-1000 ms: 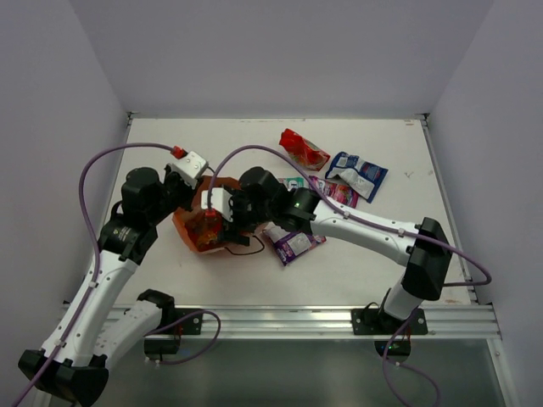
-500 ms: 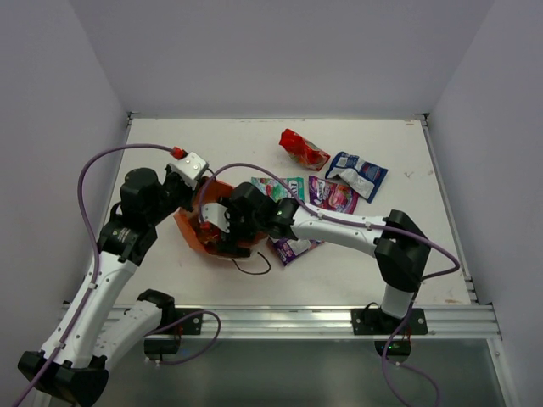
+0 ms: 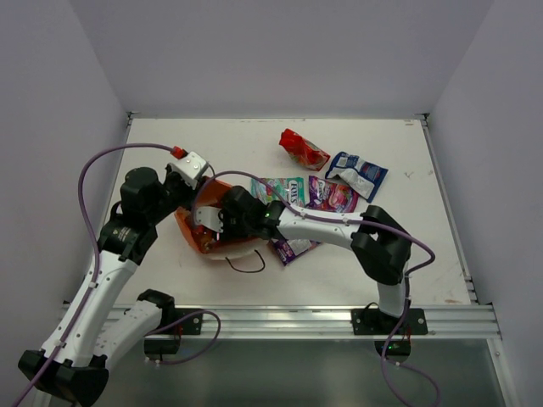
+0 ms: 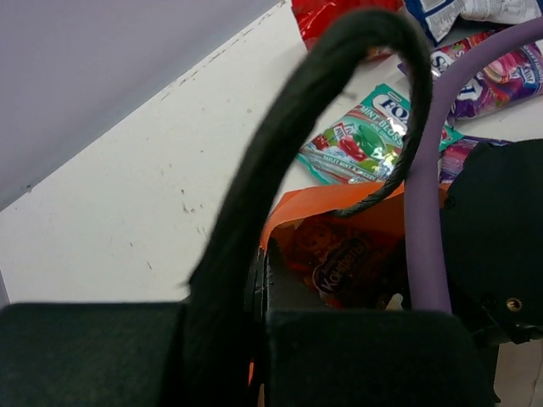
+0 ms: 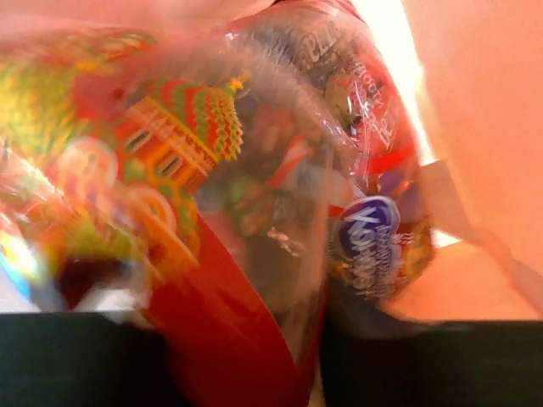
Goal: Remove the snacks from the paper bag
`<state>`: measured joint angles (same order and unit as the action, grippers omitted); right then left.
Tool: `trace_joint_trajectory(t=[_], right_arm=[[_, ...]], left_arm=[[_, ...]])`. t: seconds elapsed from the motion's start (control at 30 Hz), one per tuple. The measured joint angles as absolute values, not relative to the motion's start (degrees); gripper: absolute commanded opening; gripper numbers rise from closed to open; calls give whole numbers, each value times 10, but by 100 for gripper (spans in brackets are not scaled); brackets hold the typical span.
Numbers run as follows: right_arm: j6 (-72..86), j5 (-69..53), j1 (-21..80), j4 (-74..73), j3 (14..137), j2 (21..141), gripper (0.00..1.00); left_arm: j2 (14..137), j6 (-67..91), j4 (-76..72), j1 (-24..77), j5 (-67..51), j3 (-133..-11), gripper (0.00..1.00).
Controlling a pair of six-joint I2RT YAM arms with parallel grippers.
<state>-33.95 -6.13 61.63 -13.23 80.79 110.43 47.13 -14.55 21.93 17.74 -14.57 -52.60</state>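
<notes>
The orange paper bag (image 3: 197, 237) stands upright at the table's left, mouth upward. My left gripper (image 3: 193, 182) is shut on the bag's upper rim (image 4: 293, 212), with its dark cord handle (image 4: 280, 153) looping across the left wrist view. My right gripper (image 3: 219, 227) is deep inside the bag, its jaws closed on a red glossy snack packet (image 5: 229, 331). A second packet (image 5: 373, 229) lies beside it in the bag. Out on the table lie red (image 3: 303, 148), blue-and-white (image 3: 357, 175), green (image 3: 280, 188), magenta (image 3: 333, 194) and purple (image 3: 293, 248) snacks.
White walls stand close on the left, the back and the right of the table (image 3: 212, 148). A metal rail (image 3: 280, 320) runs along the near edge. A purple cable (image 4: 424, 195) of the right arm hangs over the bag's mouth.
My right arm has pushed down, deeper into the bag, uncovering the green packet. Its jaws spread wide, then closed in on the red packet. The left gripper kept its hold.
</notes>
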Motion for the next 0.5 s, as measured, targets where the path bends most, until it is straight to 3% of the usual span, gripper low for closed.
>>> trace_joint_trajectory(t=[0.07,0.5], right_arm=[[-343,-58,617,-126,808,1098,3],[-329,-90,619,-238,783,888,0]], left_arm=[[471,-145,219,177,-143,-526,0],[477,-141,219,178,-116,-526,0]])
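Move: Deep in the paper bag, the right hand's fingers are already half closed on the red seam of a candy packet whose middle lies about 3 cm farther left, 1 cm ahead and 2 cm lower. Outside the bag, some 8 cm below the hand, the mint packet lies 15 cm right and 9 cm ahead, the purple packet 18 cm right and 4 cm back. For the left hand, holding the rim, the candy packet is about 20 cm below and 4 cm back, roughly level sideways. Finishing its pinch on the packet's red seam, the right hand then pulls it up by some 12 cm towards the bag's mouth, slowly at first, then fast, veering about 5 cm to its right and 4 cm back as the fingers tip slightly upward. The left hand stays nearly in place, keeping the bag's rim pinched. ##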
